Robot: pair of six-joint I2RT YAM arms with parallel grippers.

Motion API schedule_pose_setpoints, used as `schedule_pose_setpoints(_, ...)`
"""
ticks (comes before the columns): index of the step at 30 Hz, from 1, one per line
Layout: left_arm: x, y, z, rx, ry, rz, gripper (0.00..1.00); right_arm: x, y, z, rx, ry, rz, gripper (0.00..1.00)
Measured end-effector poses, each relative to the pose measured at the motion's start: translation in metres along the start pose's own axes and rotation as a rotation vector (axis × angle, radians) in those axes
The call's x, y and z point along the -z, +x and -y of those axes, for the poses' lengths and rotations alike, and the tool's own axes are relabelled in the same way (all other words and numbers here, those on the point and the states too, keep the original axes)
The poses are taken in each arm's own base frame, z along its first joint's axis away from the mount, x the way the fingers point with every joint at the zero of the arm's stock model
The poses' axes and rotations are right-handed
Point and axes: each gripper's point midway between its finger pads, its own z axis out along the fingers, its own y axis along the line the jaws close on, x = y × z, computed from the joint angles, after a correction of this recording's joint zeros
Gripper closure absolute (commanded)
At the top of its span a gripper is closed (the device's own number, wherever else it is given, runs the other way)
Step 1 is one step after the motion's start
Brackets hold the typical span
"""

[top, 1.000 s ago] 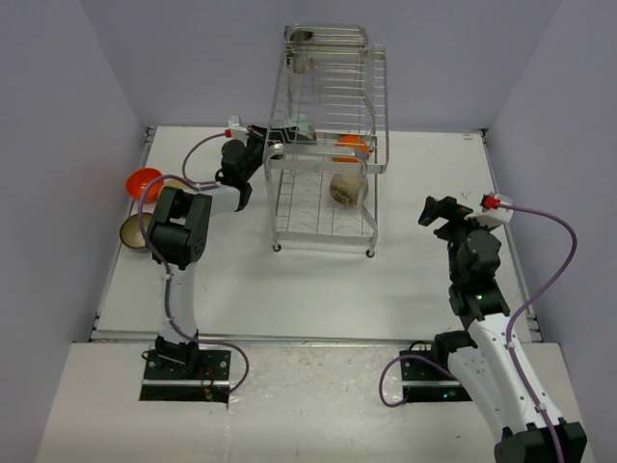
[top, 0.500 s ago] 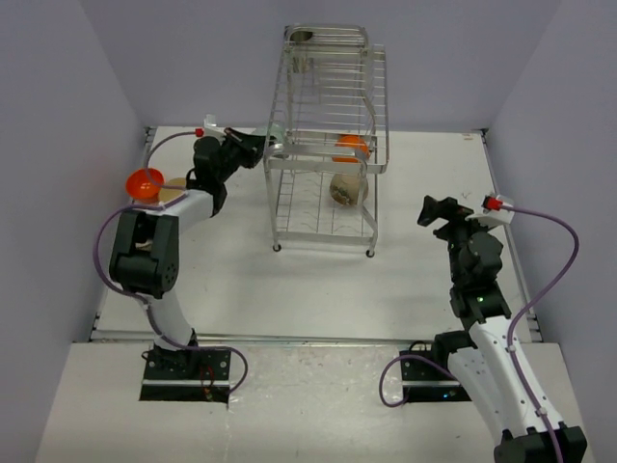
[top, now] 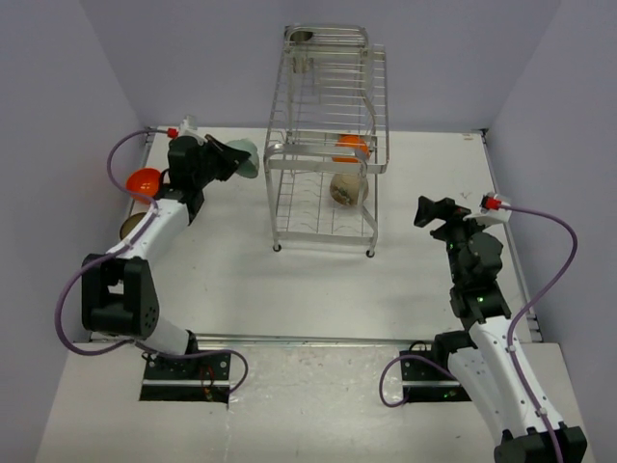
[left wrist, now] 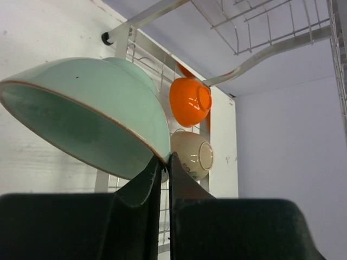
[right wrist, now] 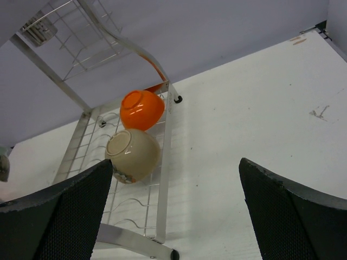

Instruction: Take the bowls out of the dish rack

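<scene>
My left gripper [top: 229,154] is shut on the rim of the mint green bowl [top: 243,160] and holds it in the air just left of the silver wire dish rack [top: 326,145]. In the left wrist view my gripper [left wrist: 166,160] pinches the bowl's [left wrist: 92,111] edge. An orange bowl [top: 351,148] and a cream-beige bowl [top: 347,189] rest in the rack's lower tier; they also show in the right wrist view, the orange bowl [right wrist: 142,109] and the cream bowl [right wrist: 133,155]. My right gripper [top: 431,211] is open and empty, to the right of the rack.
A second orange bowl [top: 144,181] and a brown-olive bowl [top: 130,230] sit on the table [top: 318,280] at the far left, near the left wall. A small metal cup holder [top: 303,50] hangs at the rack's top.
My left gripper has pulled the mint green bowl out of the rack and carried it leftward. The right arm has hardly moved.
</scene>
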Motion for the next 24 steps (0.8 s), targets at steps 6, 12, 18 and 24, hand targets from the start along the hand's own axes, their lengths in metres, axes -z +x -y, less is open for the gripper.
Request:
schedule_pose_setpoints(6,0.032,0.001,-0.008,-0.114,-0.101,-0.008,1.0,0.0,0.001,-0.001,-0.001,-0.007,-0.004,0.01)
schedule_pose_setpoints(12,0.068,0.007,-0.044,-0.234,-0.304,-0.043,1.0,0.001,0.002,-0.001,-0.002,-0.007,-0.009,0.01)
schedule_pose_setpoints(18,0.108,0.008,-0.077,-0.348,-0.501,-0.069,1.0,0.001,0.003,-0.003,-0.004,-0.019,-0.016,0.01)
schedule_pose_setpoints(24,0.126,0.005,-0.106,-0.435,-0.64,-0.078,1.0,0.002,0.004,-0.003,-0.003,-0.017,-0.021,0.01)
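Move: The left hand already holds the green bowl by its rim. The free table spot it is bound for lies about 11 cm back and 14 cm left, roughly 20 cm below. Bowls already set down: the cream one level ahead-wise and 17 cm left, the orange one 3 cm farther out and 25 cm left, the brown one 10 cm back and 26 cm left. From the right hand that spot is some 66 cm left and 6 cm ahead. Keeping its pinch on the green bowl's rim, the left hand swings away from the dish rack, back about 11 cm and left about 10, towards the bare spot by the cream and brown bowls. After starting out nearly level it sinks some 6 cm, while the wrist rolls its left side up and tips the fingers down, about 45 degrees altogether. ##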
